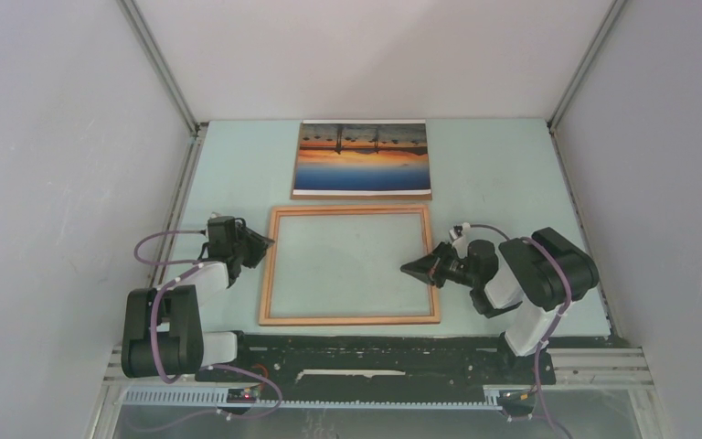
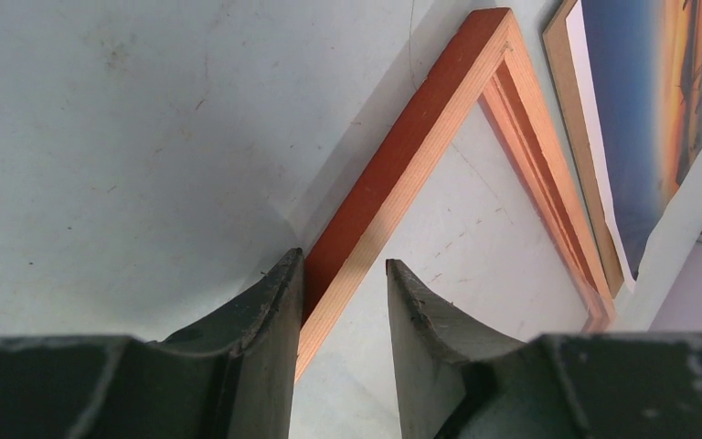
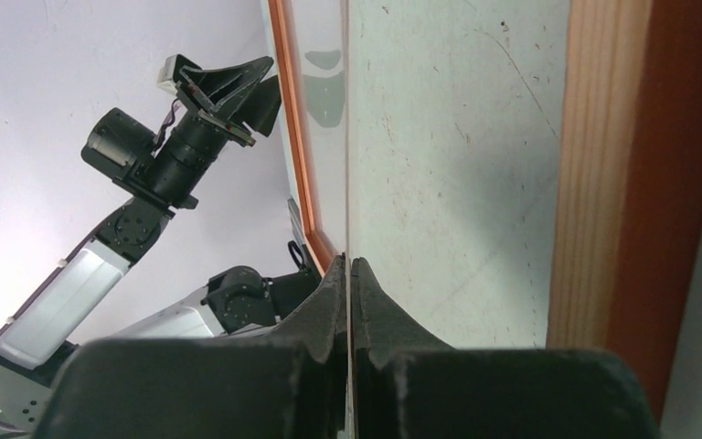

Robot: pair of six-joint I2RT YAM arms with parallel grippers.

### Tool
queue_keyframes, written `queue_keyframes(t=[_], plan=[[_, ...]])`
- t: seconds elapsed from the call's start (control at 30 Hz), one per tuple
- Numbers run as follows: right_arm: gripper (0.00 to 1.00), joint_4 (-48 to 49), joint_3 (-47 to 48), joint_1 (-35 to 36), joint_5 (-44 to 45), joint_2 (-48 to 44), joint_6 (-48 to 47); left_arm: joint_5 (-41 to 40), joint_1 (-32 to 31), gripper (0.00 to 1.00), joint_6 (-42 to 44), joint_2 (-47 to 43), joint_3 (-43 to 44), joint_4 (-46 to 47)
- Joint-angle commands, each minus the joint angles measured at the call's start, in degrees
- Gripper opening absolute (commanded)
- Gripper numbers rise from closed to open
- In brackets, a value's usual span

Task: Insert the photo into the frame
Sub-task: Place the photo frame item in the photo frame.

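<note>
The frame [image 1: 347, 319] lies flat at the middle of the table, its orange wooden rim closed all round. The photo [image 1: 363, 157], a sunset print, lies face up just beyond it on a brown backing board [image 1: 362, 196]. My left gripper [image 1: 260, 245] is open and straddles the frame's left rim [image 2: 402, 155], one finger outside and one inside [image 2: 343, 270]. My right gripper [image 1: 413, 268] sits just inside the right rim [image 3: 640, 165]. It is shut [image 3: 349, 265] on the thin edge of the clear pane [image 3: 327, 137].
White walls close in the table on the left, right and far sides. A black rail with cables [image 1: 375, 352] runs along the near edge between the arm bases. The left arm [image 3: 174, 155] shows across the frame in the right wrist view.
</note>
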Motion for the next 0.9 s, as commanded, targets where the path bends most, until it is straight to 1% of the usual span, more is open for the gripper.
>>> queue_keyframes(t=[0.0, 0.07, 0.1, 0.17, 0.2, 0.27, 0.37, 0.5, 0.67, 0.87], plan=[[0.04, -1.59, 1.67, 1.33, 2.38, -3.35, -3.81, 3.66, -0.43, 0.12, 0.50, 0.16, -0.06, -1.35], [0.17, -7.75, 1.91, 1.45, 3.80, -6.48, -6.46, 3.66, -0.41, 0.12, 0.49, 0.23, 0.02, -1.35], [0.20, -12.77, 2.19, 1.49, 4.49, -8.23, -7.89, 3.66, -0.45, 0.12, 0.52, 0.22, -0.02, -1.36], [0.27, -18.49, 2.99, 1.80, 6.01, -11.75, -10.76, 3.72, -0.45, 0.12, 0.50, 0.17, -0.08, -1.36], [0.30, -24.43, 3.74, 2.11, 6.94, -13.45, -12.28, 3.66, -0.45, 0.12, 0.50, 0.10, -0.10, -1.36], [0.36, -32.79, 5.65, 2.74, 9.26, -16.52, -15.69, 3.61, -0.46, 0.12, 0.50, -0.12, -0.24, -1.36], [0.43, -41.65, 7.95, 3.81, 12.03, -20.42, -18.48, 3.58, -0.46, 0.12, 0.50, -0.33, -0.36, -1.31], [0.53, -51.71, 11.39, 5.25, 15.95, -23.41, -22.24, 3.50, -0.45, 0.12, 0.50, -0.54, -0.46, -1.28], [0.62, -62.02, 14.61, 7.45, 21.38, -27.41, -25.73, 3.55, -0.43, 0.12, 0.50, -0.75, -0.59, -1.27], [0.70, -71.82, 17.85, 9.45, 26.00, -30.56, -28.65, 3.50, -0.46, 0.12, 0.49, -1.00, -0.81, -1.01]])
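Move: About 11 cm to the left of the right hand, roughly level with it ahead-and-back and some 4 cm lower, lies the middle of the photo frame, over which that hand holds up the right edge of a clear sheet. The frame's right bar runs about 6 cm to the hand's right, and the photo lies some 25 cm ahead and 8 cm to the left. From the left hand, the frame's middle is about 15 cm right and 4 cm back, slightly below. Opening from shut to about two-thirds, the right fingers let go of the clear sheet's edge just inside the frame's right bar, while the wrist tips the fingertips down some 30 degrees. The hand otherwise stays close: about 1 cm forward and back again, drifting about 1.5 cm right towards that bar. The left hand, half open, keeps its finger against the outside of the left bar and nudges it about half a centimetre right. ##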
